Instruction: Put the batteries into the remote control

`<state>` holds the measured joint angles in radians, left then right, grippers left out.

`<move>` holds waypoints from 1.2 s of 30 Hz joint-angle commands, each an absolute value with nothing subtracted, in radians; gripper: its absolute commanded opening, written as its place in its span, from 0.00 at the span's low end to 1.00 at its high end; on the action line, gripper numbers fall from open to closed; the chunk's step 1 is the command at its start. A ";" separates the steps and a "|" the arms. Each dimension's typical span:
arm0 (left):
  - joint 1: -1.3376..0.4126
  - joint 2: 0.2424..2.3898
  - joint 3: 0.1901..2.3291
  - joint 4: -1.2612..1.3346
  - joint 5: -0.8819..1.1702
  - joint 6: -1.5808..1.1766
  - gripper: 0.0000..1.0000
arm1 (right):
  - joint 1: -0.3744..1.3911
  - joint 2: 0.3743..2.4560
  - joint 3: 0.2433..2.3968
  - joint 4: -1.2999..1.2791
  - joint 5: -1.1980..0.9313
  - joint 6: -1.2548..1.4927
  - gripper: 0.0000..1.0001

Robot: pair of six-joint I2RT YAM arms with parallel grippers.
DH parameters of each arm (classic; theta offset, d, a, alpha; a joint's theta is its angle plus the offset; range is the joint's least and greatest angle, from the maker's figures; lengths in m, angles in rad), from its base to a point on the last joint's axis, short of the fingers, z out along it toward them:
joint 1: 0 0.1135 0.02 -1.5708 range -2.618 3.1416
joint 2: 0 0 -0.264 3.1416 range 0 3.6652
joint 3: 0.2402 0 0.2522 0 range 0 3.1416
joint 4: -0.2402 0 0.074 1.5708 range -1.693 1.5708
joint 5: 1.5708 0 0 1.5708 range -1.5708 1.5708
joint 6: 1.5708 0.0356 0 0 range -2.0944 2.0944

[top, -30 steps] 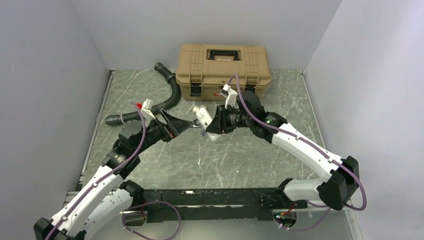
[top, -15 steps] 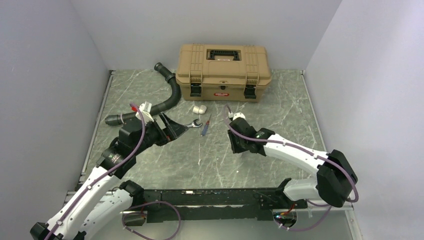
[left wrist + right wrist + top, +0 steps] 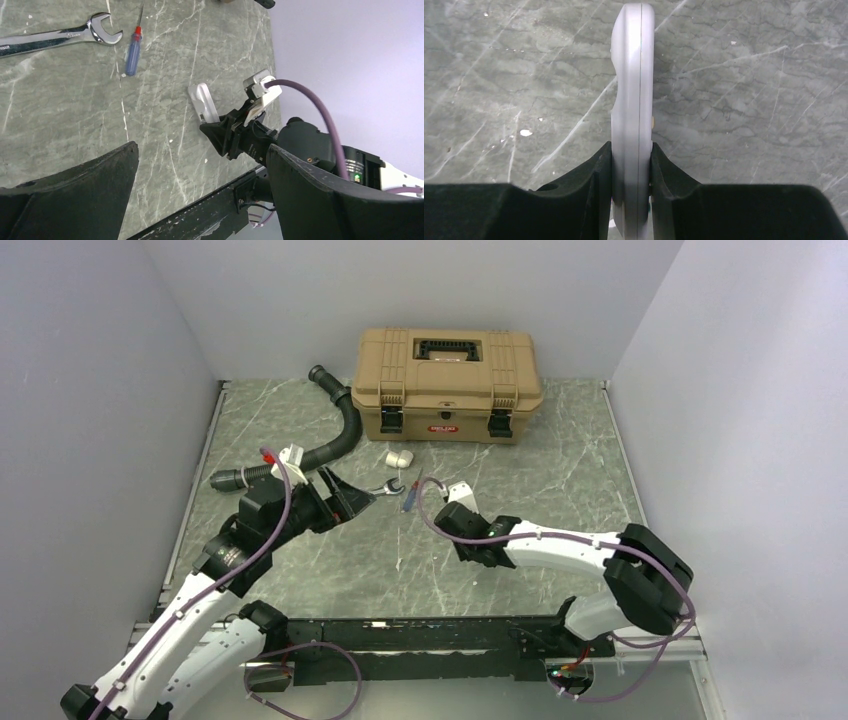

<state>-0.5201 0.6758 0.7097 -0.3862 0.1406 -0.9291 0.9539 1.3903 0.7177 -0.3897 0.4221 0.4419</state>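
The remote control (image 3: 633,90) is a slim white handset, seen edge-on in the right wrist view. My right gripper (image 3: 632,165) is shut on its lower part, one black pad on each flat face. In the left wrist view the remote control (image 3: 202,102) sticks out of the right gripper (image 3: 220,134) just over the marble table. From above, the right wrist (image 3: 470,535) hides most of it. My left gripper (image 3: 350,498) hangs open and empty to the left, its fingers (image 3: 75,190) spread wide. No batteries are in view.
A wrench (image 3: 385,488) and a blue-handled screwdriver (image 3: 411,493) lie between the arms. A stubby white cylinder (image 3: 400,457) sits behind them. A tan toolbox (image 3: 447,370) stands at the back, with a black hose (image 3: 335,435) curving to its left.
My right arm has swung down and toward the near edge from in front of the toolbox, carrying the remote control. The left arm has barely moved and stays open.
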 commanded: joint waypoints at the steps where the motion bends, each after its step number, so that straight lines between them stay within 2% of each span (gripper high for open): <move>1: -0.515 0.657 0.732 -0.381 0.121 -0.922 0.99 | 0.989 1.441 0.730 -0.318 0.515 0.459 0.00; 4: -0.515 0.659 0.734 -0.383 0.121 -0.923 0.99 | 1.001 1.474 0.743 -0.320 0.525 0.467 0.01; 8: -0.514 0.654 0.729 -0.376 0.122 -0.923 0.99 | 1.012 1.500 0.747 -0.320 0.528 0.465 0.07; 16: -0.512 0.649 0.718 -0.358 0.126 -0.931 0.99 | 1.022 1.497 0.745 -0.325 0.540 0.464 0.33; 31: -0.513 0.643 0.718 -0.351 0.127 -0.928 0.99 | 1.028 1.510 0.767 -0.339 0.536 0.468 0.53; 36: -0.514 0.638 0.715 -0.365 0.122 -0.927 0.99 | 1.030 1.513 0.762 -0.325 0.510 0.467 0.66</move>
<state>-0.5182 0.6559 0.7090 -0.3855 0.1333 -0.9295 1.0241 1.5066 0.7345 -0.3420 0.5148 0.4561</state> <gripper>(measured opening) 0.994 0.629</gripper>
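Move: The right hand already holds the remote on its long edge, and the bare table spot for it lies some 4 cm below, about 3 cm ahead and 1 cm to the left. The screwdriver lies roughly 13 cm ahead and 15 cm left of this hand, the wrench about 12 cm ahead and 26 cm left. From the left hand, that spot is about 28 cm right, 3 cm ahead and 24 cm below. The right hand sinks about 2 cm, sets the remote's edge on the table, then opens its fingers in place. ##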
